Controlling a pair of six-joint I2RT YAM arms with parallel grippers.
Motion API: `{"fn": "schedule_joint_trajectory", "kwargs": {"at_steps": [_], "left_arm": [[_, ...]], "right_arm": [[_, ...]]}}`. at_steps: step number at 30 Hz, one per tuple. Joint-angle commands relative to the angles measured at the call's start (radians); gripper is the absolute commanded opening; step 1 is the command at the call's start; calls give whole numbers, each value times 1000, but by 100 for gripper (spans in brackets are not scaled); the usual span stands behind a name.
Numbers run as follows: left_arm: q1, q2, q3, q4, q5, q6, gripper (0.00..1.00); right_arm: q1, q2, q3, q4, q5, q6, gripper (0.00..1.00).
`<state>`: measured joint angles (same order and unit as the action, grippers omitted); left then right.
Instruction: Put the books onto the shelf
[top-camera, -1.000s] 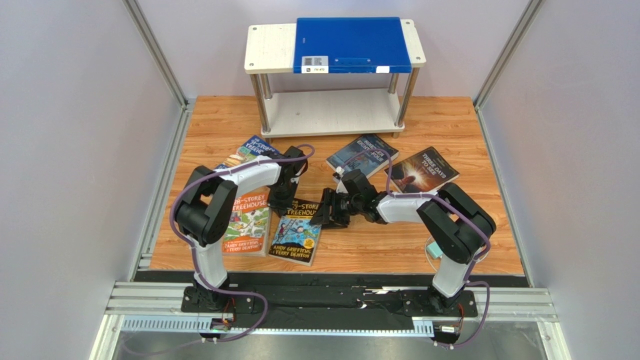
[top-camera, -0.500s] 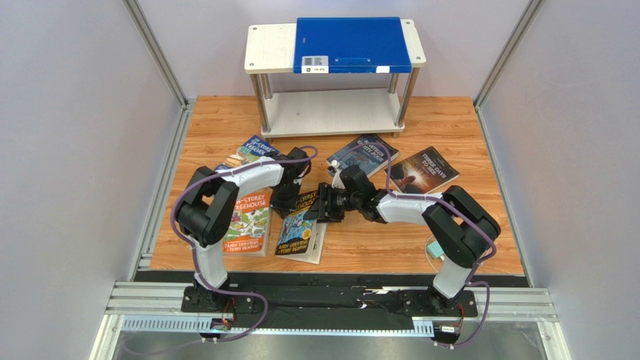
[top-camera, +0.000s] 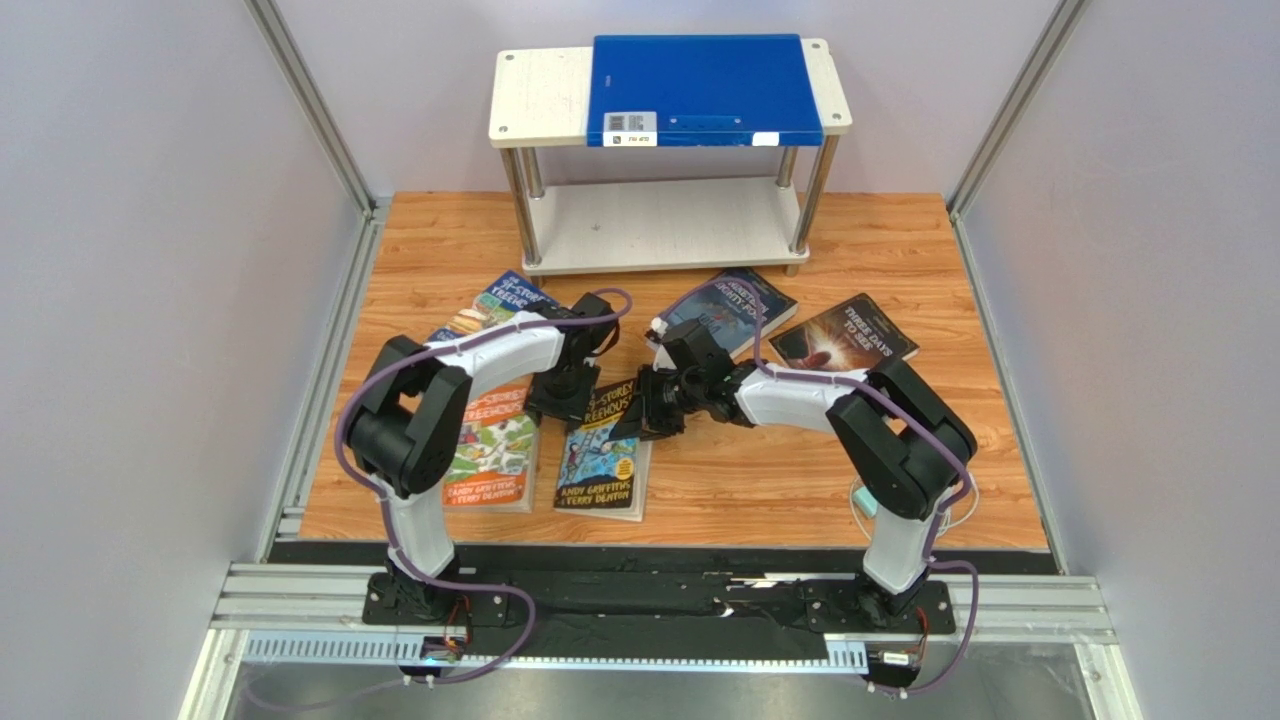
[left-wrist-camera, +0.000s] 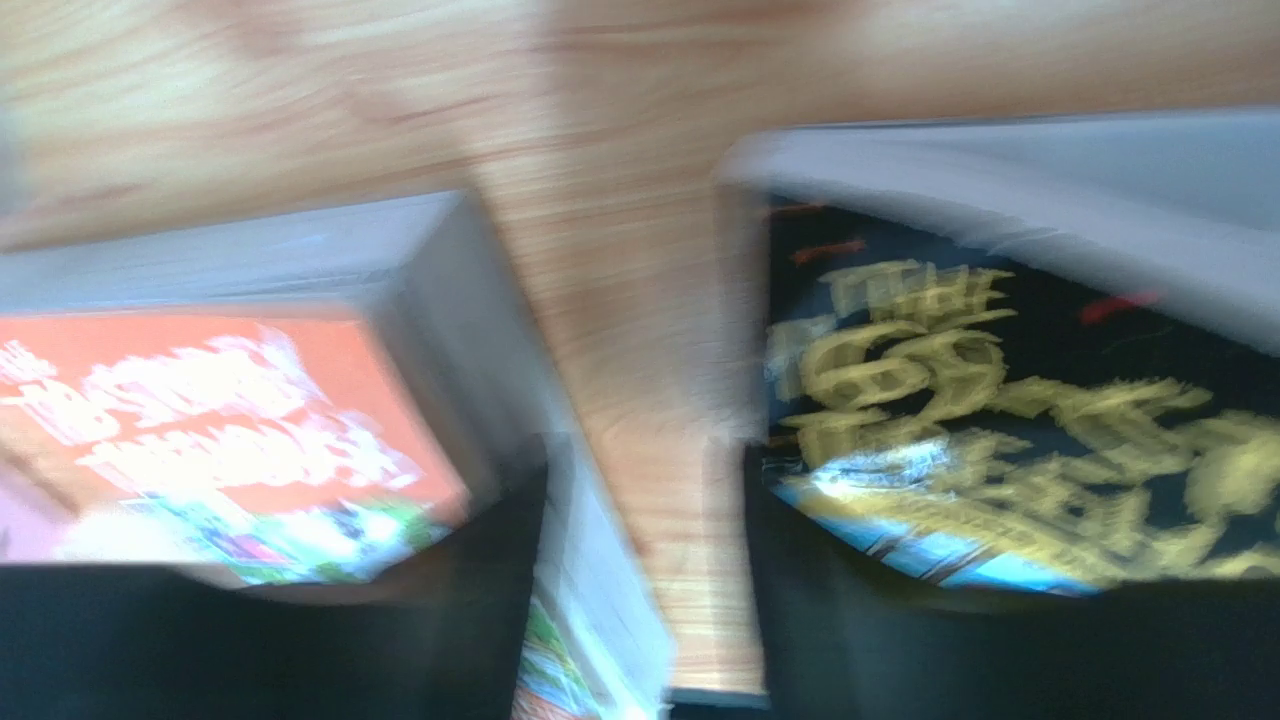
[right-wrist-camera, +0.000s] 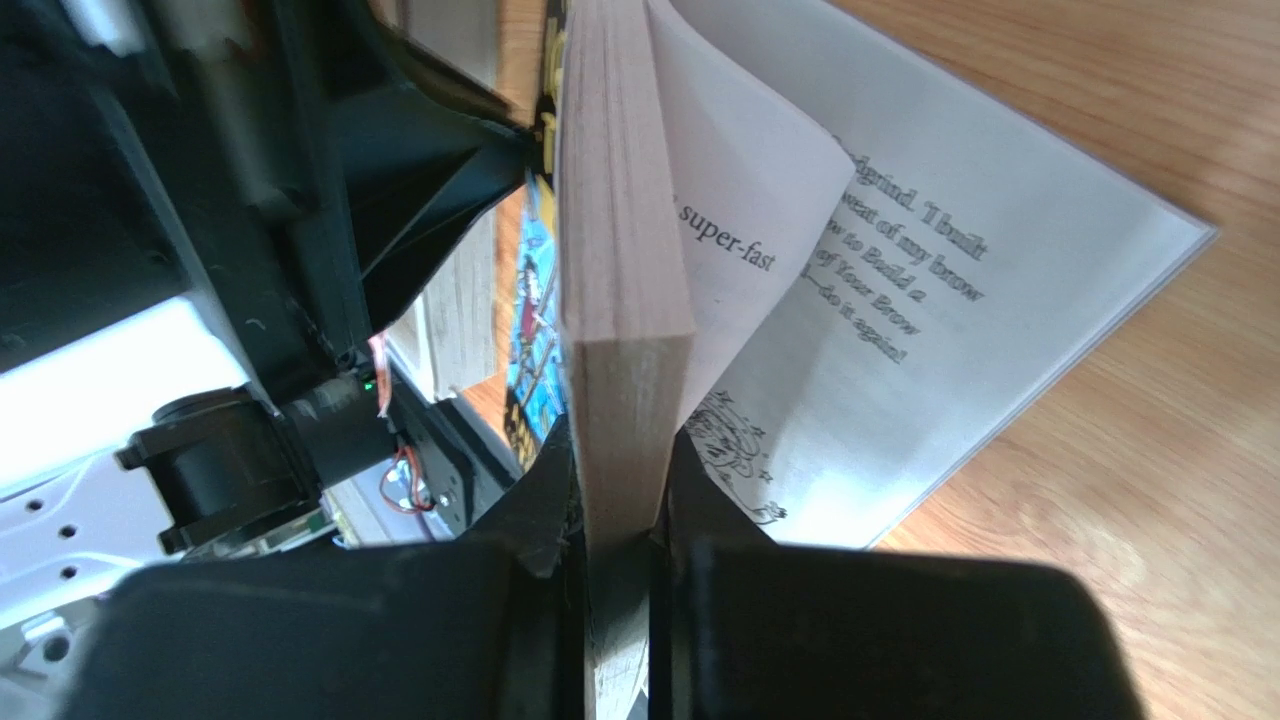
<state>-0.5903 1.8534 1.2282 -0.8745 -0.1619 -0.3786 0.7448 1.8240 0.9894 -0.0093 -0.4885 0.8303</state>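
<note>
The dark Treehouse book (top-camera: 601, 462) with a yellow title lies mid-table. Its right edge is raised, and my right gripper (top-camera: 649, 410) is shut on it. In the right wrist view the jaws clamp the page block (right-wrist-camera: 624, 300) of the dark book, while a loose printed leaf (right-wrist-camera: 902, 300) hangs open onto the wood. My left gripper (left-wrist-camera: 646, 510) is open over bare wood, between the orange book (left-wrist-camera: 196, 405) and the dark book (left-wrist-camera: 1022, 435). The blue Treehouse book (top-camera: 505, 299), navy book (top-camera: 730, 308) and black-brown book (top-camera: 846, 338) lie flat. The shelf (top-camera: 661, 225) stands at the back.
A large blue folder (top-camera: 703, 87) covers most of the shelf's top board (top-camera: 534, 93). A small pale object (top-camera: 872, 503) lies by the right arm's base. Grey walls and metal posts enclose the wooden table (top-camera: 751, 480) on three sides.
My right gripper moved in and shut on the dark book's right edge, tilting it up. My left gripper opened and drew slightly back from that book.
</note>
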Motion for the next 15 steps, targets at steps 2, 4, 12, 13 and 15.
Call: {"fn": "schedule_joint_trajectory", "kwargs": {"at_steps": [2, 4, 12, 13, 15], "left_arm": [[-26, -207, 22, 9, 7, -19, 78], [-25, -299, 24, 12, 19, -6, 90], [-25, -572, -55, 162, 228, 10, 100], [-25, -598, -91, 192, 246, 10, 100], [-23, -673, -133, 289, 312, 17, 100]], "right_arm": [[-18, -103, 8, 23, 42, -85, 0], [-51, -174, 0, 54, 9, -120, 0], [-172, -423, 2, 68, -139, -177, 0], [-182, -448, -4, 80, -181, -165, 0], [-211, -508, -14, 104, -225, -151, 0]]}}
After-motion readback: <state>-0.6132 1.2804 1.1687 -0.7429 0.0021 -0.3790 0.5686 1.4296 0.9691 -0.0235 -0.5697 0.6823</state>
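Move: The right hand already pinches the 169-Storey book by its right edge, the book's middle about 5 cm left, 3 cm back and 3 cm lower. The shelf's lower board is some 37 cm ahead and 3 cm right, nearly level; the dark Eighty-Four book lies about 21 cm ahead, 13 cm right and 4 cm down. From the left hand, the 169-Storey book's middle is about 7 cm right and 5 cm back, and the orange 78-Storey book's about 9 cm left and 4 cm back, both at table height. Upward with both arms: the right hand keeps its pinch and raises the 169-Storey book about 15 cm, also going right and forward towards the shelf as its fingers tilt up towards level. The left hand spreads its part-open fingers wide, rises some 16 cm out of the gap between the two books, drifts slightly left, and swings its fingertips forward and right beside the rising book. ##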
